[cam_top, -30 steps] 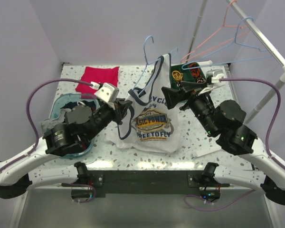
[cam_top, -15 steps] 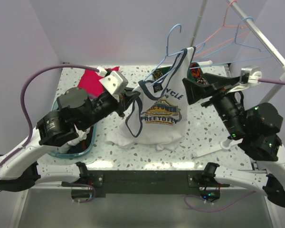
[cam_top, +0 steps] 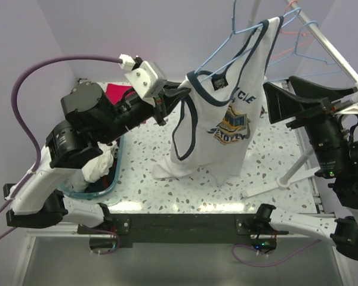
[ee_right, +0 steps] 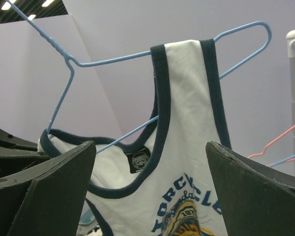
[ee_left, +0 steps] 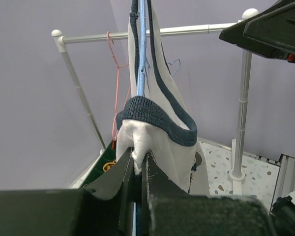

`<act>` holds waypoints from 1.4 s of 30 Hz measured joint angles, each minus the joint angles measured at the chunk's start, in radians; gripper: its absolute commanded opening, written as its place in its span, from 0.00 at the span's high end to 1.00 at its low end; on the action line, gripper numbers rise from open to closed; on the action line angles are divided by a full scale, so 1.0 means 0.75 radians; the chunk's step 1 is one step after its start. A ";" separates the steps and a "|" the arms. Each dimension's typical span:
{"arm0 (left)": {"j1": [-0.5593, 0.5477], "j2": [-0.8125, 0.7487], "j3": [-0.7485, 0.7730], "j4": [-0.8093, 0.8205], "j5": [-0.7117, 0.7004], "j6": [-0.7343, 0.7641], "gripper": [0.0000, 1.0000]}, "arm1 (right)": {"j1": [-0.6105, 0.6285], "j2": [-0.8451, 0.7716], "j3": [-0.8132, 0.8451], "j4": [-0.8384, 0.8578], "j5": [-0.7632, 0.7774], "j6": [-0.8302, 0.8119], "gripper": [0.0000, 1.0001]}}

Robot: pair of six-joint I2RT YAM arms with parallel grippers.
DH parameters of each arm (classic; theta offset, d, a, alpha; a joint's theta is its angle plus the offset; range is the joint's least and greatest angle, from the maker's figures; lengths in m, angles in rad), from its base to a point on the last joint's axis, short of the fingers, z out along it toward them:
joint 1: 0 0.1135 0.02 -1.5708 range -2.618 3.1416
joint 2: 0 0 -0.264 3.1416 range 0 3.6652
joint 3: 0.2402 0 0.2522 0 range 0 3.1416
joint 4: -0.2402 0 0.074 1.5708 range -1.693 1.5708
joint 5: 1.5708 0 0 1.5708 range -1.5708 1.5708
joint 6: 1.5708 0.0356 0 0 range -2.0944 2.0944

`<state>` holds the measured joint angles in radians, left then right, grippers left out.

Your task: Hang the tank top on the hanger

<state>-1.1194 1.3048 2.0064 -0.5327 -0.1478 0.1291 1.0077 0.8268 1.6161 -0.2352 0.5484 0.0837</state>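
Note:
The white tank top (cam_top: 227, 113) with navy trim hangs in the air from the light-blue hanger (cam_top: 227, 47), its hem trailing on the table. My left gripper (cam_top: 182, 95) is shut on one shoulder of the tank top (ee_left: 157, 123) together with the end of the hanger's wire (ee_left: 141, 49). The other strap lies over the hanger's far arm (ee_right: 236, 37). My right gripper (cam_top: 278, 89) stands open just right of the shirt, apart from it. In the right wrist view its wide jaws (ee_right: 150, 145) frame the tank top (ee_right: 187, 162) without touching.
A metal clothes rack (cam_top: 328, 47) stands at the back right with a pink hanger (cam_top: 286, 56) and another blue one on it; its post foot (cam_top: 286, 179) is on the table. A blue basket (cam_top: 110, 179) of clothes sits left. A red cloth (cam_top: 113, 90) lies behind my left arm.
My left arm has lifted the hanger and tank top up and rightward toward the rack. My right gripper, open throughout, has drawn back to the right.

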 measured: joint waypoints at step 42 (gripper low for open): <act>0.261 0.489 -0.306 0.557 0.687 -0.207 1.00 | 0.000 0.165 -0.203 0.225 -0.727 0.175 0.02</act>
<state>-0.9237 1.6718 1.7767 -0.1146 0.3676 -0.0257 1.0077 0.9508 1.4635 -0.0666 0.0032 0.2153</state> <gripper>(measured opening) 0.095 0.985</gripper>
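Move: The left hand, pinching the near shoulder of the hanger and tank top, has the rack rail's nearer stretch some 35 cm to its right and 10 cm ahead, at about its own height; the blue hanger still on the rail hangs from a point roughly 8 cm farther out along it. The right hand, empty and open, has that pinched shoulder about 18 cm to its left, level fore and aft and 3 cm lower; the far shoulder is about 17 cm ahead, 2 cm left and 5 cm up. Keeping its pinch on the hanger's near shoulder with the strap, the left hand carries the tank top towards the rail: first mainly down about 15 cm and forward 8 cm, then level to the right, some 15 cm in all, turning clockwise and tipping down a little. The open right hand swings left about 14 cm, turning some 30 degrees counter-clockwise, rising slightly and then dipping at the end; no contact is visible. ##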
